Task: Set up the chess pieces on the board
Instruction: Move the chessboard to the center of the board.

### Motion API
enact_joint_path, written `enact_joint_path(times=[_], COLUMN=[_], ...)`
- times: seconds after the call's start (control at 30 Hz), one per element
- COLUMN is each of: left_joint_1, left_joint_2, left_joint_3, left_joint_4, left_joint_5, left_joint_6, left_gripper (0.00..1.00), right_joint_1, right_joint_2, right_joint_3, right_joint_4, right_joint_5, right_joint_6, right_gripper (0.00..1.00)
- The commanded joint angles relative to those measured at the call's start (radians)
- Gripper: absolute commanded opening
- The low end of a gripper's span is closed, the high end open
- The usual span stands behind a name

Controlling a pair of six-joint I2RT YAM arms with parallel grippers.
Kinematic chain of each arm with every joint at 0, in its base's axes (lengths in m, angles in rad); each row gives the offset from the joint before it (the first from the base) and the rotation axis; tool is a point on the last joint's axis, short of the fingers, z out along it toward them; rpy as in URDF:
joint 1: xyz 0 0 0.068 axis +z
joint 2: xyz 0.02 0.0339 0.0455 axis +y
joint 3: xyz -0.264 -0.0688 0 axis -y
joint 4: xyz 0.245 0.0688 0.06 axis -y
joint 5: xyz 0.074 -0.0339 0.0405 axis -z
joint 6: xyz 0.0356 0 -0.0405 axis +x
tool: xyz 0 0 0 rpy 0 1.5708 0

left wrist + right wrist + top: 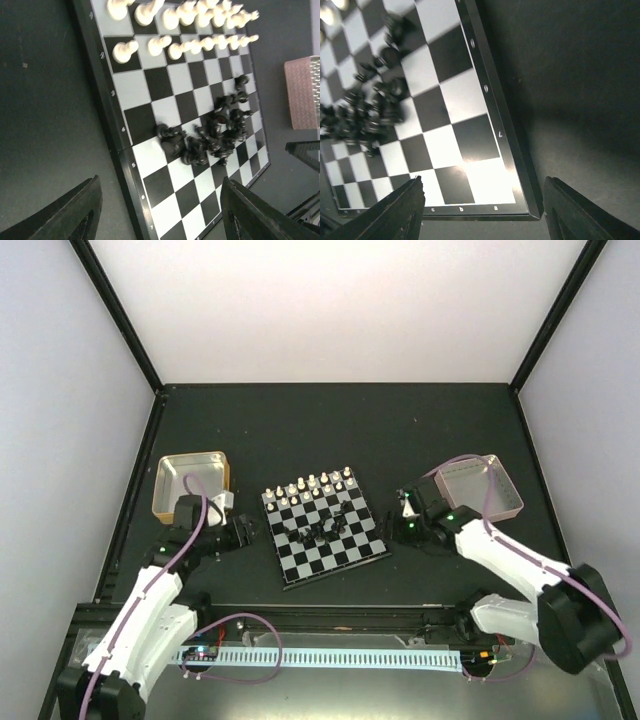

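The board (340, 555) lies slightly turned in the middle of the dark table. Tiny white chess pieces (312, 485) stand in two rows along its far side. The black chess pieces (320, 530) lie in a heap near the centre squares. My left gripper (252, 530) hovers just off the board's left edge, open and empty. In the left wrist view its fingers (75, 215) straddle the board's rim and bare squares (165, 180), short of the black heap (210, 135). My right gripper (400, 518) is open beside the right edge. Its fingers (580, 215) frame the board's corner (450, 100), with the black heap (365, 110) further off.
A shallow gold-rimmed metal tray (190, 485) sits behind the left arm. A pinkish tray (480, 485) sits behind the right arm and shows at the edge of the left wrist view (302, 92). White walls bound the table at the back and sides.
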Motion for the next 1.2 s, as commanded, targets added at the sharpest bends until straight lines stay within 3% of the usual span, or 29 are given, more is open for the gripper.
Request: enact_joint_path(times=[0.0, 0.27, 0.63, 0.8, 0.97, 1.17], left_joint_1=[-0.043, -0.119, -0.143, -0.156, -0.168, -0.182], left_joint_2=[0.083, 0.276, 0.487, 0.551, 0.587, 0.612], left_joint_3=[-0.027, -0.026, -0.007, 0.003, 0.012, 0.035], left_joint_4=[0.049, 0.178, 0.291, 0.332, 0.371, 0.395], left_joint_5=[-0.059, -0.055, -0.022, -0.003, 0.000, -0.001], left_joint_6=[-0.054, -0.098, -0.113, -0.127, -0.148, -0.167], left_gripper=[0.65, 0.54, 0.30, 0.18, 0.13, 0.11], right_joint_1=[0.066, 0.088, 0.088, 0.088, 0.087, 0.084], right_joint_2=[0.099, 0.193, 0.310, 0.354, 0.400, 0.443], right_joint_3=[0.007, -0.022, -0.014, 0.013, 0.061, 0.132], right_joint_4=[0.043, 0.063, 0.147, 0.170, 0.178, 0.164], right_joint_5=[0.062, 0.020, -0.015, -0.007, 0.021, 0.085], right_joint_6=[0.034, 0.030, 0.053, 0.046, 0.027, -0.008], right_gripper=[0.65, 0.69, 0.46, 0.40, 0.33, 0.30])
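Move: The chessboard's middle lies about 5 cm ahead, 12 cm to the right and 9 cm below the left hand; its left rim's middle is some 3 cm right, 2 cm ahead. From the right hand the board's middle is about 15 cm left, 3 cm ahead and 6 cm down, its near right corner 1 cm left and 3 cm back. The toppled black pieces lie at the board's middle, the white rows 8 cm farther out than it. Both hands take the chessboard by its side rims, the left just nearer than mid-rim, the right by the near corner, and push it forward. The left sinks about 9 cm, drifting right and tipping down some 20 degrees as its fingers close; the right sinks 6 cm, going back then left, its fingers partly closing. Each then goes about 3 cm forward. ##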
